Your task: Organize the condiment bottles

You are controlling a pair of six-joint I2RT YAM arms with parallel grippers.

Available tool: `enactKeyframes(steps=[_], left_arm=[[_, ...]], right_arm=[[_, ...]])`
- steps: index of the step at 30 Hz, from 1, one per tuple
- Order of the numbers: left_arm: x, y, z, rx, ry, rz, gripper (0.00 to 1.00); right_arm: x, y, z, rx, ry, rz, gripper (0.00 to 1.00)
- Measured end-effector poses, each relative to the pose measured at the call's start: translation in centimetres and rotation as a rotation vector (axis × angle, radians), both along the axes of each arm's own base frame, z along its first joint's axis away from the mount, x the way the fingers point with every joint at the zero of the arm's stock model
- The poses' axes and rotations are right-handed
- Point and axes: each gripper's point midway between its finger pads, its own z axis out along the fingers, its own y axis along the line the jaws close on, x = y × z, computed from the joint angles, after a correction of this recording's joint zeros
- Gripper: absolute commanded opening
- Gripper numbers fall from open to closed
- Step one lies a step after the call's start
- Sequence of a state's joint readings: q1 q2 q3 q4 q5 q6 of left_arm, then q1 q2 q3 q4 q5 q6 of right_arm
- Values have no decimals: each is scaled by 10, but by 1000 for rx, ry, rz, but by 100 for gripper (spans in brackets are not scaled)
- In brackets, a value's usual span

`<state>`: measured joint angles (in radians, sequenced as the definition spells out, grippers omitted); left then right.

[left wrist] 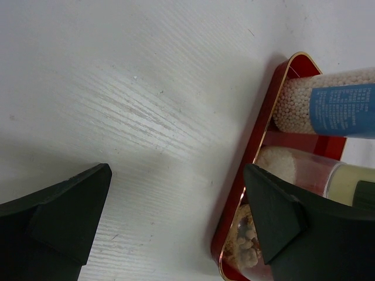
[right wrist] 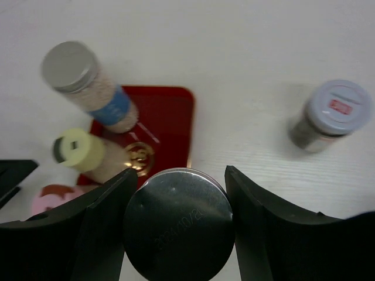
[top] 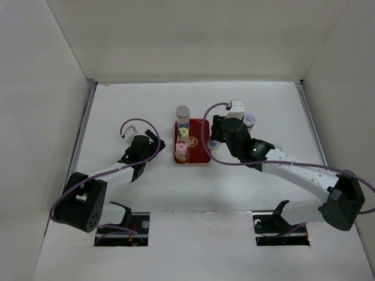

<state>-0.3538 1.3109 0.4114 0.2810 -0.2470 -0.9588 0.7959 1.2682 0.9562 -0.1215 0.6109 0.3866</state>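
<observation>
My right gripper (right wrist: 180,171) is shut on a condiment bottle with a shiny grey cap (right wrist: 179,225), one finger pressed on each side, just off the red tray's (right wrist: 170,111) right edge. Three bottles stand in the tray's left part: a grey-capped one with a blue label (right wrist: 88,82) (top: 183,112), a pale-yellow-capped one (right wrist: 76,149) (top: 183,133) and a pink-capped one (right wrist: 53,199) (top: 181,148). A lavender-capped bottle (right wrist: 331,114) (top: 249,120) stands on the table to the right. My left gripper (left wrist: 176,216) (top: 149,155) is open over bare table beside the tray (left wrist: 258,140), holding nothing.
The white table (top: 117,111) is boxed in by white walls on the left, back and right. The tray's (top: 199,149) right half is bare, with a gold emblem (right wrist: 139,157). My right arm (top: 293,170) reaches across the right side of the table.
</observation>
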Motion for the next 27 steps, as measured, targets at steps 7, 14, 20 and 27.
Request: enactKeyframes(steps=[7, 14, 20, 27], left_arm=[[0, 0, 0, -3, -1, -3, 100], [0, -2, 0, -7, -3, -7, 100], [0, -2, 0, -9, -3, -10, 100], [0, -2, 0, -10, -4, -10, 100]], right_arm=[[-10, 86, -44, -53, 65, 172, 47], [-15, 97, -69, -101, 102, 195, 67], [-17, 102, -65, -84, 88, 199, 91], [-11, 62, -8, 37, -6, 145, 99]])
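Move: The right hand already holds the silver-capped bottle; the free spot in the near right part of the red tray lies about 10 cm to its left, 2 cm back, its floor roughly 17 cm below. The pink-capped bottle stands some 5 cm left of that spot, the yellow-capped one 5 cm beyond the pink, and the tall blue-banded one 5 cm farther out again. From the left hand the spot is about 14 cm right and 5 cm back. Carry the silver-capped bottle about 10 cm left over the tray with the right gripper, sinking some 7 cm to set it beside the pink-capped bottle while swinging the wrist about 10 degrees counter-clockwise. Open the fingers wide, let go of the bottle, then lift away about 6 cm and draw back some 4 cm to the right. ##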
